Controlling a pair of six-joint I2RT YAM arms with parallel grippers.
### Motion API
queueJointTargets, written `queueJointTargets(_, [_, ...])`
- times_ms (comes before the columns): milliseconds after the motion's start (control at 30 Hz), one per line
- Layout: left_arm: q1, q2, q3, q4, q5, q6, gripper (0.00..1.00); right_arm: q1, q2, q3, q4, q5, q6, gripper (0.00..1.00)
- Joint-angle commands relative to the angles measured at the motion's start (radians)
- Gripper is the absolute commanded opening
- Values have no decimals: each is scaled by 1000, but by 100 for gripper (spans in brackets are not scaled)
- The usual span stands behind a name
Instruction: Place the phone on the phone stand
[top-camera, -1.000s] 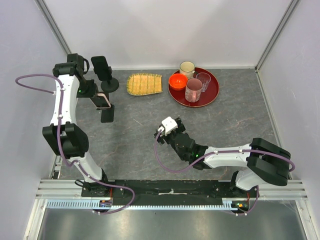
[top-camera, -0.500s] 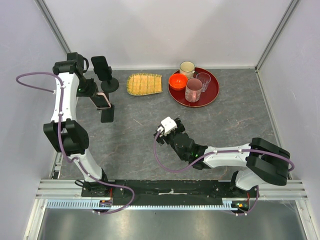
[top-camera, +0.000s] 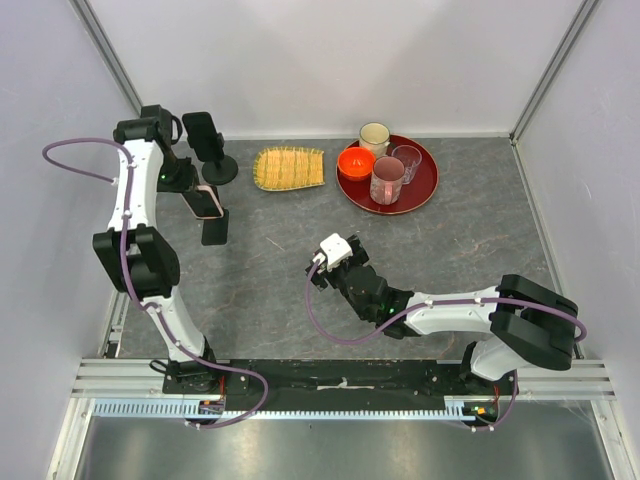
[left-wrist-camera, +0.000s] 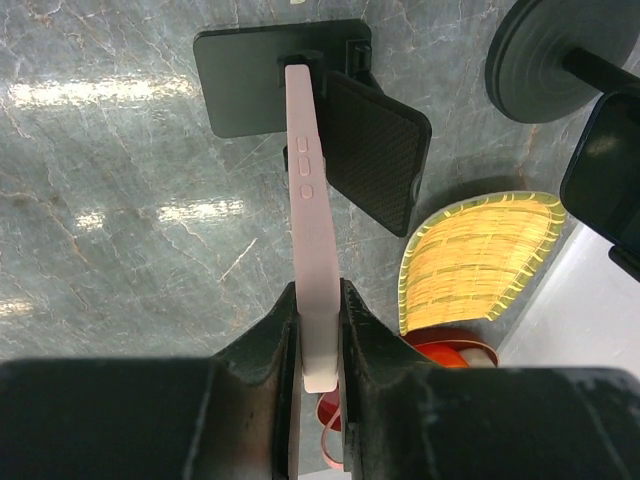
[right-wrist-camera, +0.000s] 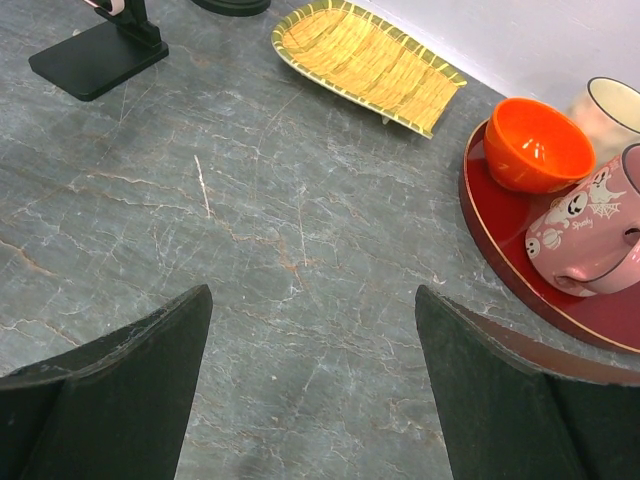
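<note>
My left gripper (left-wrist-camera: 318, 300) is shut on a pale pink phone (left-wrist-camera: 310, 180), held edge-on. The phone's far end sits at the top of a black stand with a rectangular base (left-wrist-camera: 250, 80) and a textured plate (left-wrist-camera: 375, 150). The phone stand with the round disc base (left-wrist-camera: 545, 55) is to the right, its holder plate (left-wrist-camera: 605, 170) apart from the phone. From above, the left gripper (top-camera: 200, 195) holds the phone (top-camera: 208, 204) between the disc stand (top-camera: 219, 170) and the rectangular stand (top-camera: 214, 230). My right gripper (right-wrist-camera: 312, 300) is open and empty over bare table, mid-table (top-camera: 338, 262).
A yellow woven dish (top-camera: 289, 167) lies right of the disc stand. A round red tray (top-camera: 427, 185) at the back holds an orange bowl (top-camera: 355, 161), a pink mug (top-camera: 387, 179), a glass and a cream cup. Walls close the left, back and right.
The left arm's upper links have shifted slightly to the right. The gripper and the pink phone have stayed almost in place. The right arm has barely moved.
</note>
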Motion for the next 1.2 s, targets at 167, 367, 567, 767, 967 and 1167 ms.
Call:
queueJointTargets(167, [13, 69, 80, -138, -69, 51, 33, -4, 5, 39, 6, -15, 16, 89])
queueJointTargets(367, [13, 93, 119, -138, -76, 71, 48, -4, 5, 40, 1, -27, 17, 89])
queueJointTargets(567, [11, 110, 139, -136, -76, 66, 50, -3, 8, 43, -3, -30, 16, 89])
queueJointTargets(767, [11, 156, 218, -138, -87, 82, 59, -3, 8, 45, -5, -35, 14, 89])
queueJointTargets(967, [11, 166, 242, -136, -85, 83, 59, -4, 17, 54, -17, -44, 17, 89])
queueJointTargets(1167, [13, 144, 249, -126, -118, 100, 72, -3, 22, 60, -26, -58, 20, 89])
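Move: The left hand still pinches the upright pink-edged phone near its top. The black phone stand lies mostly below this hand, its middle about 12 cm down, some 2 cm ahead and 1 cm right. The round stand with the black phone is about 13 cm ahead, 1 cm right and 8 cm below; the yellow basket 15 cm ahead, 18 cm right and 16 cm down. From the right hand, the phone stand is roughly 14 cm ahead, 28 cm left and 9 cm lower. The left fingers let go of the phone's upper end, opening from a narrow gap to over half wide as the hand goes forward about 5 cm, towards the round stand, and some 2 cm left. It goes in two short pushes with a dip of about 1.5 cm and a rise between them, tilting only about 5 degrees; the open fingers end around the phone's top. ##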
